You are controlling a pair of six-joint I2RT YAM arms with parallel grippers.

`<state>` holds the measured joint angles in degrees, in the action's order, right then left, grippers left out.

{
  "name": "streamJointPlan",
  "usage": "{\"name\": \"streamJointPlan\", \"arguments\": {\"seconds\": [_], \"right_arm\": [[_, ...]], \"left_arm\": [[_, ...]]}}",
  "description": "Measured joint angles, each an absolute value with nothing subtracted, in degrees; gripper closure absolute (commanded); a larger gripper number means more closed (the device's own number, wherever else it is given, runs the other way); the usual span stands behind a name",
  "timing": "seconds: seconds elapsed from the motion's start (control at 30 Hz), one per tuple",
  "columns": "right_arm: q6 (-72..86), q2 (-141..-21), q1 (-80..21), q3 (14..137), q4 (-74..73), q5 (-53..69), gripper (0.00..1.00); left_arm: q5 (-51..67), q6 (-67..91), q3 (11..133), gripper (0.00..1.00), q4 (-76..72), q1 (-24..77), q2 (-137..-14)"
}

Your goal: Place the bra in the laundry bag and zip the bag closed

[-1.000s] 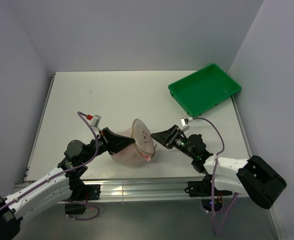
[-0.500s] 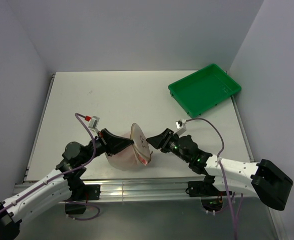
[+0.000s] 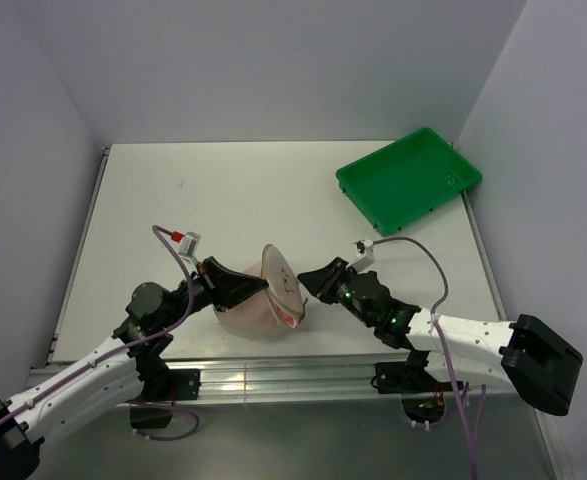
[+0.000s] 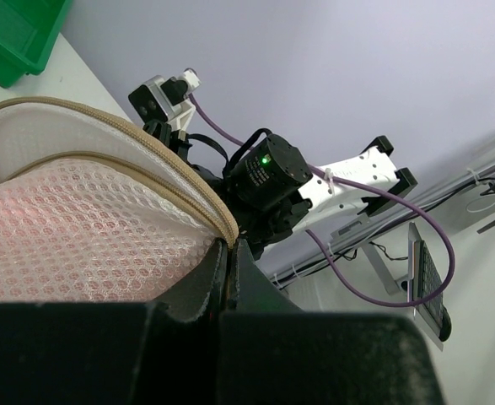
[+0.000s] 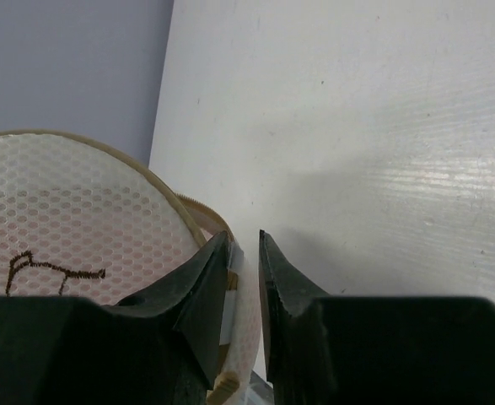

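The laundry bag (image 3: 273, 290), a cream mesh pouch, lies near the front edge between both arms. Its lid (image 5: 61, 219), which bears a dark mark, stands upright. The bra (image 3: 245, 316) shows as pink through the mesh, inside the pouch. My left gripper (image 3: 261, 290) comes in from the left and is shut on the tan zip rim (image 4: 188, 194). My right gripper (image 3: 307, 281) meets the bag from the right. Its jaws (image 5: 243, 240) stand narrowly apart around a white tab and a mesh strip of the rim, with a slit of gap left.
A green tray (image 3: 413, 175) sits at the back right, near the right wall. Grey walls close in the table on three sides. A metal rail (image 3: 273, 375) runs along the front edge under the arms.
My right gripper has stayed at the bag and its jaws have narrowed around the rim strip. The left gripper keeps its hold, and the bag has shifted slightly.
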<state>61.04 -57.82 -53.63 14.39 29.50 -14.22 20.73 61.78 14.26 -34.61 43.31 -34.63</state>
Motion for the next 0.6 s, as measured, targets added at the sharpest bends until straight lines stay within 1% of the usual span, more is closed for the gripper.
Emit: {"name": "streamJointPlan", "arguments": {"seconds": [0.07, 0.1, 0.13, 0.17, 0.4, 0.47, 0.6], "right_arm": [[60.5, -58.1, -53.7, 14.8, 29.5, -14.8, 0.78], [60.3, -58.2, -53.7, 15.0, 29.5, -15.1, 0.9], [59.9, -58.3, -53.7, 15.0, 29.7, -15.4, 0.96], [59.8, -58.4, -53.8, 15.0, 30.0, -15.4, 1.0], [59.0, -56.4, -54.4, 15.0, 29.6, -17.1, 1.0], [58.5, -53.2, -54.8, 15.0, 27.5, -18.2, 1.0], [55.8, -42.8, -56.2, 15.2, 19.0, -21.8, 1.0]], "left_arm": [[20.7, 61.8, 14.3, 1.0, -34.6, 43.3, -34.6], [20.7, 61.8, 14.3, 1.0, -34.6, 43.3, -34.6], [20.7, 61.8, 14.3, 1.0, -34.6, 43.3, -34.6], [20.7, 61.8, 14.3, 1.0, -34.6, 43.3, -34.6], [20.6, 61.7, 14.3, 1.0, -33.6, 43.3, -34.0], [20.1, 61.5, 14.3, 1.0, -32.7, 43.3, -33.8], [18.4, 61.0, 14.3, 1.0, -30.5, 43.3, -34.6]]}}
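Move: The right fingertips, about a third open, are already at the laundry bag's zip edge, whose near part lies some 1 cm ahead, 1 cm left and 1 cm below. The round lid with the drawing stands upright about 4 cm to the left and 3 cm higher, level fore and aft; the bag's body with the bra is roughly 12 cm left, 4 cm back and 5 cm lower. From the left hand, still pinching the zip band, that edge is some 5 cm forward, 7 cm right and 10 cm down. The right hand eases barely half a centimetre forward while its fingers shut on the zip edge beside the lid, then it draws that edge upward about 4 cm and some 2.5 cm to the right, away from the left gripper's side, the fingertips tipping slightly up. The left hand keeps its pinch on the zip band and stays put until near the end, when it sinks about 1.5 cm and gives a little forward. ##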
